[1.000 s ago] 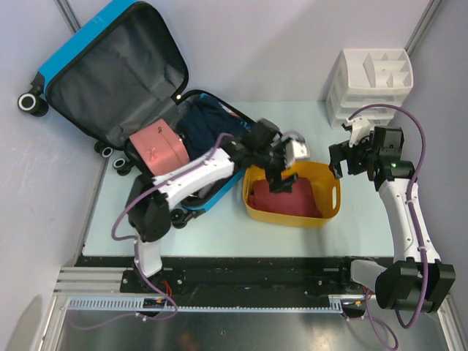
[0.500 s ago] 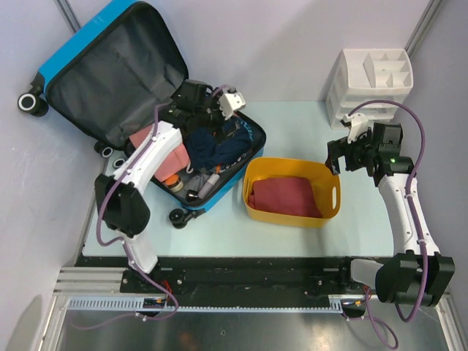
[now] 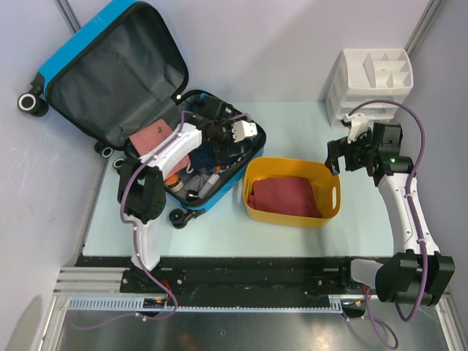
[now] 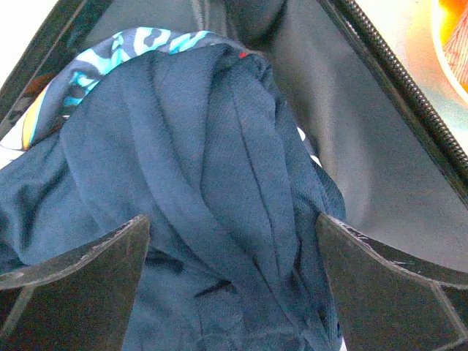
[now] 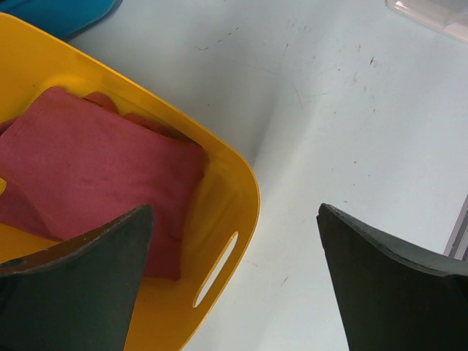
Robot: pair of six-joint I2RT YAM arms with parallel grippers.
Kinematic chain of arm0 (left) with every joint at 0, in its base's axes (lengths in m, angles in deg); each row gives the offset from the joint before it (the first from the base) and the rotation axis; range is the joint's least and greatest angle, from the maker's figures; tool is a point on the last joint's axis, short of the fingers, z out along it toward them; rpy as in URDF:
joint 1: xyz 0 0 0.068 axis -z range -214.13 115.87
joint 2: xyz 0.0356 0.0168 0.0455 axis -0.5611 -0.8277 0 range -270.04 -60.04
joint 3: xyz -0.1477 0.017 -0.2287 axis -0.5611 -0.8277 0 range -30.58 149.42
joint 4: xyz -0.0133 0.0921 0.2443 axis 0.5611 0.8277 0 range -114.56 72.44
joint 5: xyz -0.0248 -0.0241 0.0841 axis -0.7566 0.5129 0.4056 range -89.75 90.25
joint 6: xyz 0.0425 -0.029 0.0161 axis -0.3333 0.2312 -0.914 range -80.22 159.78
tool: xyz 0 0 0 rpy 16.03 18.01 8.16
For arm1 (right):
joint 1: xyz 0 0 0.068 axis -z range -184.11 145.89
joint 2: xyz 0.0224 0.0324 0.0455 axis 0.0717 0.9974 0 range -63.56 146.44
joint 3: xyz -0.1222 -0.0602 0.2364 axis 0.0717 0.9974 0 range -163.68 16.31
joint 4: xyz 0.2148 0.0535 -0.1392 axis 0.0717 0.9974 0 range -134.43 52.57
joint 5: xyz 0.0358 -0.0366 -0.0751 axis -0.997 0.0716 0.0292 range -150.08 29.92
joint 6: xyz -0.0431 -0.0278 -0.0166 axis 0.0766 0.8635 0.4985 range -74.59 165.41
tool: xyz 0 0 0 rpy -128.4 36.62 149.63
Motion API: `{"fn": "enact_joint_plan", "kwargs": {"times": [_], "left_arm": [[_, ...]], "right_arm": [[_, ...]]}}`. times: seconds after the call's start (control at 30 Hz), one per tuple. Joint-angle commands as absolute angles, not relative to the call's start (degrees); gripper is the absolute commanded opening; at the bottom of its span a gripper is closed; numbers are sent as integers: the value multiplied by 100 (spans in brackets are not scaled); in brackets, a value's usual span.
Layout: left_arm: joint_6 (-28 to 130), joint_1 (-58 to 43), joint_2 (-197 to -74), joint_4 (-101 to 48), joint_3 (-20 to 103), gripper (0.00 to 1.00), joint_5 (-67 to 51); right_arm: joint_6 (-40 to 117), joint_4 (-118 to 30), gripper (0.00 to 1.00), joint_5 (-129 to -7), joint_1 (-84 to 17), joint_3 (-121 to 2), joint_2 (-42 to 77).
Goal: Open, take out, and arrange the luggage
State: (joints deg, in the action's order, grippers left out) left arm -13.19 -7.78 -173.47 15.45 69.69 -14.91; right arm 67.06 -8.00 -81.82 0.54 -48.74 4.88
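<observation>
The bright-blue luggage [image 3: 55, 62] lies open at the table's back left, its lid leaning against the wall and showing dark grey lining [image 3: 110, 73]. My left gripper [image 3: 219, 145] reaches down into the lower half. In the left wrist view it [image 4: 234, 252] is open, its fingers [image 4: 80, 270] either side of a crumpled navy garment [image 4: 212, 183] and apart from it. A cyan-patterned cloth [image 4: 110, 51] lies beneath the garment. My right gripper [image 3: 338, 156] hangs open and empty above the table, right of the yellow tub [image 5: 234, 197].
The yellow tub [image 3: 327, 208] beside the luggage holds a folded red cloth [image 3: 285, 197]. A pink pouch [image 3: 151, 137] and small items [image 3: 197, 183] lie in the case. A white drawer organiser [image 3: 373, 84] stands at the back right.
My left arm swung from above the yellow tub back into the luggage and now sits low over the navy garment. The right arm has barely shifted.
</observation>
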Motion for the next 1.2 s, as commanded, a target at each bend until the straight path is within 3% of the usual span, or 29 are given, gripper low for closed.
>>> {"fn": "enact_joint_plan", "kwargs": {"times": [0.0,0.43,0.63,0.8,0.93,0.97,1.07,1.13,1.17], "left_arm": [[-1690,-689,-17527,1552,6970,100,-1364],[-2288,-522,-16648,1684,5907,100,-1742],[-2279,-495,-16542,1755,5889,100,-1804],[-2007,-539,-17165,1702,6493,99,-1321],[-1840,-601,-17421,1675,6934,87,-1250],[-1814,-601,-17439,1675,7005,76,-1258],[-1927,-601,-17342,1675,6997,57,-1320],[-2041,-601,-17316,1675,6918,57,-1259],[-2077,-609,-17298,1675,6891,65,-1215]], "right_arm": [[6703,-804,100,-8162,81,-5101,473],[6712,-725,100,-8214,81,-5127,534],[6712,-672,100,-8267,81,-5136,569],[6729,-690,100,-8223,81,-5145,587],[6764,-637,100,-8188,81,-5171,570],[6773,-628,100,-8179,81,-5171,552],[6773,-619,100,-8153,90,-5171,552],[6764,-646,100,-8153,81,-5171,561],[6764,-646,100,-8179,81,-5171,570]]}}
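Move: The navy garment lies in the suitcase just under the left hand, its middle some 3 cm to that hand's left and about 4 cm below, level with it fore and aft. The pink bag is about 22 cm to the left hand's left and 2 cm back, the white tube 6 cm left and 13 cm back, the yellow bin 19 cm right and 15 cm back. From the right hand the garment is roughly 36 cm left, 9 cm ahead and 12 cm below. Into the navy garment the left hand sinks nearly 4 cm with open fingers, drawing back about 4.5 cm towards its base over the cloth, then it comes forward again some 3 cm at nearly the same height. There the fingers close to a little over half open, gathering a fold between the pads. ##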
